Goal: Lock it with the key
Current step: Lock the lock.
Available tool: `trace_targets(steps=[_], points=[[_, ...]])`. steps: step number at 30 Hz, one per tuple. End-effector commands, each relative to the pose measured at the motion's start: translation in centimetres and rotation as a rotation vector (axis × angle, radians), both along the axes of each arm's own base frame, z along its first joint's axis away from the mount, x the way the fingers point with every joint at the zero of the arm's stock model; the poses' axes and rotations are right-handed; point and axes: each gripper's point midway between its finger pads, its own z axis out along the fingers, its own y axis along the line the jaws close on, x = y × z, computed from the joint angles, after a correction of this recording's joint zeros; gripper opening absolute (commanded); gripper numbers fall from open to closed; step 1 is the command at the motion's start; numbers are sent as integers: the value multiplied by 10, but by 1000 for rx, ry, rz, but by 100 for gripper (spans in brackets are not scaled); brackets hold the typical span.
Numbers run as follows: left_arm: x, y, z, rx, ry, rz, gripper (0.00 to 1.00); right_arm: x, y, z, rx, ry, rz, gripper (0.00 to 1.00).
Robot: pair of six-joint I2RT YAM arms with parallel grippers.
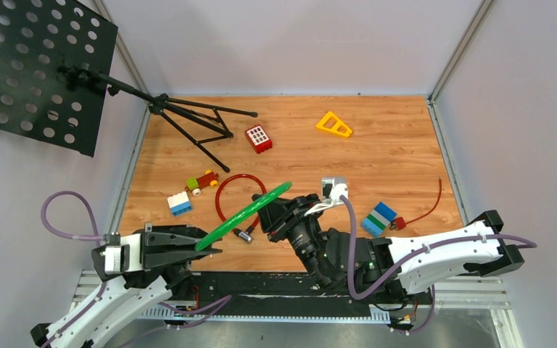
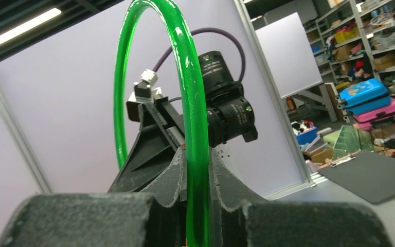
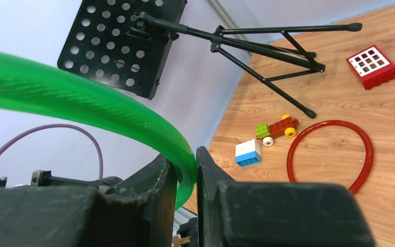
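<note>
A green ring (image 1: pixel 241 214) hangs tilted above the table's near middle, held at both ends. My left gripper (image 1: pixel 212 244) is shut on its near-left end; in the left wrist view the ring (image 2: pixel 190 92) rises upright from between the pinching fingers of that gripper (image 2: pixel 196 157). My right gripper (image 1: pixel 265 210) is shut on the ring's far-right part; in the right wrist view the ring (image 3: pixel 82 98) curves down into the narrow gap of that gripper (image 3: pixel 186 162). A red ring (image 1: pixel 221 196) lies flat beneath, with a small dark and silver cylinder (image 1: pixel 243 234) at its near end. I cannot make out a key.
A black perforated music stand (image 1: pixel 43 69) with its tripod legs (image 1: pixel 196 123) fills the far left. On the wood lie a red windowed block (image 1: pixel 258 138), a yellow triangle (image 1: pixel 333 125), a toy car (image 1: pixel 203 181), a white-blue brick (image 1: pixel 180 204), a stacked brick (image 1: pixel 379 217) and a red wire (image 1: pixel 429 203).
</note>
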Motion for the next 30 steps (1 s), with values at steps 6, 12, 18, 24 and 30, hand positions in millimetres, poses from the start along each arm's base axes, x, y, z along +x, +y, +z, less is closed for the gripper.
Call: trace_targets(steps=[6, 12, 18, 24, 30], points=[[87, -31, -27, 200, 219, 325, 0, -73, 40, 13, -108, -157, 324, 2], [112, -35, -40, 276, 250, 437, 18, -61, 26, 30, -146, -216, 261, 2], [136, -45, -58, 349, 307, 503, 21, -49, 7, 28, -202, -256, 209, 2], [140, -58, -65, 377, 307, 461, 18, -35, -8, 27, -295, -319, 133, 1], [143, -66, -72, 402, 314, 444, 18, -23, -19, 32, -353, -368, 82, 2]])
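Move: Both hands already hold the green lock. From the left hand, the free end in the right fingers lies about 9 cm ahead, 8 cm to the right and 3 cm lower; on the table some 41 cm below, the red lock lies about 24 cm ahead and 1 cm right, the white-blue bricks 23 cm ahead and 14 cm left. From the right hand, the lock body lies about 8 cm back, 7 cm left and 2 cm lower. Swinging forward about 14 cm and slightly right, the left hand carries its pinched end of the green lock from behind the right hand to past it, first rising a little, then sinking, while turning some 30 degrees counter-clockwise and dipping its fingers. The right hand keeps its pinch, shifts 5 cm right, rises then eases down, and rolls its left side down about 25 degrees. ##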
